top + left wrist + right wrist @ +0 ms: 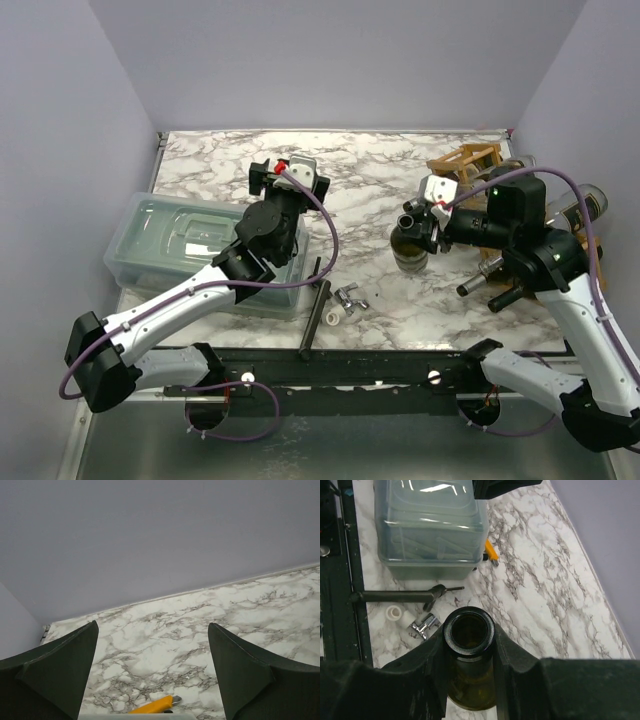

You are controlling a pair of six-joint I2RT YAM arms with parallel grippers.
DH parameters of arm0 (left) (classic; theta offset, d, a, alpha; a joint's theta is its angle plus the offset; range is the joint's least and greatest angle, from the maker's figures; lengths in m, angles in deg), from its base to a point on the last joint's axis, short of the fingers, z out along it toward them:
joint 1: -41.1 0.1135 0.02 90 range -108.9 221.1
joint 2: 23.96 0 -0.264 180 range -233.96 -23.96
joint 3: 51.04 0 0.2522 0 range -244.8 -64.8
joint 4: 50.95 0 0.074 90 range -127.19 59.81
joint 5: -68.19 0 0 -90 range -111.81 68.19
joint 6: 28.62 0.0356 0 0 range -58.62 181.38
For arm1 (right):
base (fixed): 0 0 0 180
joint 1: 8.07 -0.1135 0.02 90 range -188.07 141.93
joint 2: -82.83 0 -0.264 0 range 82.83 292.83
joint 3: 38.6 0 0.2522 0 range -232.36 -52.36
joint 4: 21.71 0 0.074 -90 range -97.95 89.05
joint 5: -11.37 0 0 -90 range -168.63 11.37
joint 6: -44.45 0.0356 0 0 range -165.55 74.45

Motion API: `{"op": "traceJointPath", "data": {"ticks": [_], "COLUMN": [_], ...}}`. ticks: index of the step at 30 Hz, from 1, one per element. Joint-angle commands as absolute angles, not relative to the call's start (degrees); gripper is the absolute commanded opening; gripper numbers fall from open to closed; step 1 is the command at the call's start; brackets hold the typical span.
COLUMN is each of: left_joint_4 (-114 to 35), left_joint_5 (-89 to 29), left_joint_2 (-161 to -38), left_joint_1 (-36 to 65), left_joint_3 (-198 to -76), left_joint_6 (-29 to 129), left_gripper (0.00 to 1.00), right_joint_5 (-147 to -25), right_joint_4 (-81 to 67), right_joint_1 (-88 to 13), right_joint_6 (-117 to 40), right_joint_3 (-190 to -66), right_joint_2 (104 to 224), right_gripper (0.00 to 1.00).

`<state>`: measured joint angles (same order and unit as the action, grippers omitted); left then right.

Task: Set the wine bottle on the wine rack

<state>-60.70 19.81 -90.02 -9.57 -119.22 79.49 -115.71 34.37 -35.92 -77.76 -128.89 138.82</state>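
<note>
A dark green wine bottle (pixel 408 248) stands upright right of the table's middle. My right gripper (pixel 416 214) is shut on its neck. In the right wrist view the open mouth of the wine bottle (pixel 469 630) sits between my right gripper's (pixel 469 639) two fingers, just below the lip. Whether its base touches the marble I cannot tell. The wooden wine rack (pixel 465 160) stands at the back right, partly hidden by my right arm. My left gripper (pixel 270 175) is open and empty above the back of the table, with only marble and the yellow knife on it in view between the jaws of the left gripper (pixel 152 625).
A clear lidded bin (pixel 190 245) (pixel 430 525) sits at the left under my left arm. A black rod (pixel 318 315), a chrome fitting (pixel 350 298) and a white cap (pixel 332 317) lie near the front. A yellow knife (pixel 152 706) lies behind the bin. Other bottles (pixel 585 205) lie in the rack.
</note>
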Motion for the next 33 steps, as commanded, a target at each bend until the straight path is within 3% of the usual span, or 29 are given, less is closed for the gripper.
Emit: {"op": "traceJointPath", "data": {"ticks": [1,16,20,25,33], "left_joint_4": [-62.0,-61.9,-61.7,-61.1,-61.0], "left_joint_5": [20.6,20.3,20.2,19.9,20.5], "left_joint_2": [-91.3,-92.7,-93.3,-94.2,-94.7], "left_joint_1": [-9.3,-9.3,-9.3,-9.4,-9.5], "left_joint_3": [-118.5,-118.6,-118.7,-118.9,-119.0], "left_joint_6": [79.7,79.0,78.7,78.1,79.0], "left_gripper": [0.92,0.91,0.91,0.91,0.91], "right_joint_5": [-112.4,-95.2,-99.4,-114.2,-116.7], "right_joint_4": [36.2,37.4,36.1,30.9,-0.7], "right_joint_1": [-37.6,-39.7,-39.7,-39.7,-39.7], "right_joint_6": [-83.8,-88.6,-86.6,-79.8,-60.4], "right_joint_3": [-129.7,-125.0,-124.9,-119.6,-100.9], "right_joint_2": [135.9,127.9,127.5,130.0,127.7], "right_gripper": [0.0,0.0,0.0,0.0,0.0]}}
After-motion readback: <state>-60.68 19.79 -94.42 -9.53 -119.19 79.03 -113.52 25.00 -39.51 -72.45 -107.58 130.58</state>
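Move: The right gripper already holds the wine bottle by its neck; about 35 cm below it, some 2 cm to its left and 1 cm nearer the base, is a clear patch of table. The faucet lies roughly 13 cm left and level with the gripper, and the wine rack's middle about 30 cm right, 16 cm ahead and 25 cm lower. From the left gripper, that patch lies some 27 cm right, 13 cm back and 35 cm down. Keep the neck pinched in the right gripper and swing it about 5 cm to the right, easing down and slightly back while the wrist turns a little clockwise. Then reverse: sweep back left by as much, undo the turn, and lower with growing speed towards the table, 9 cm down in all. Let the open left gripper sink about 3 cm. ##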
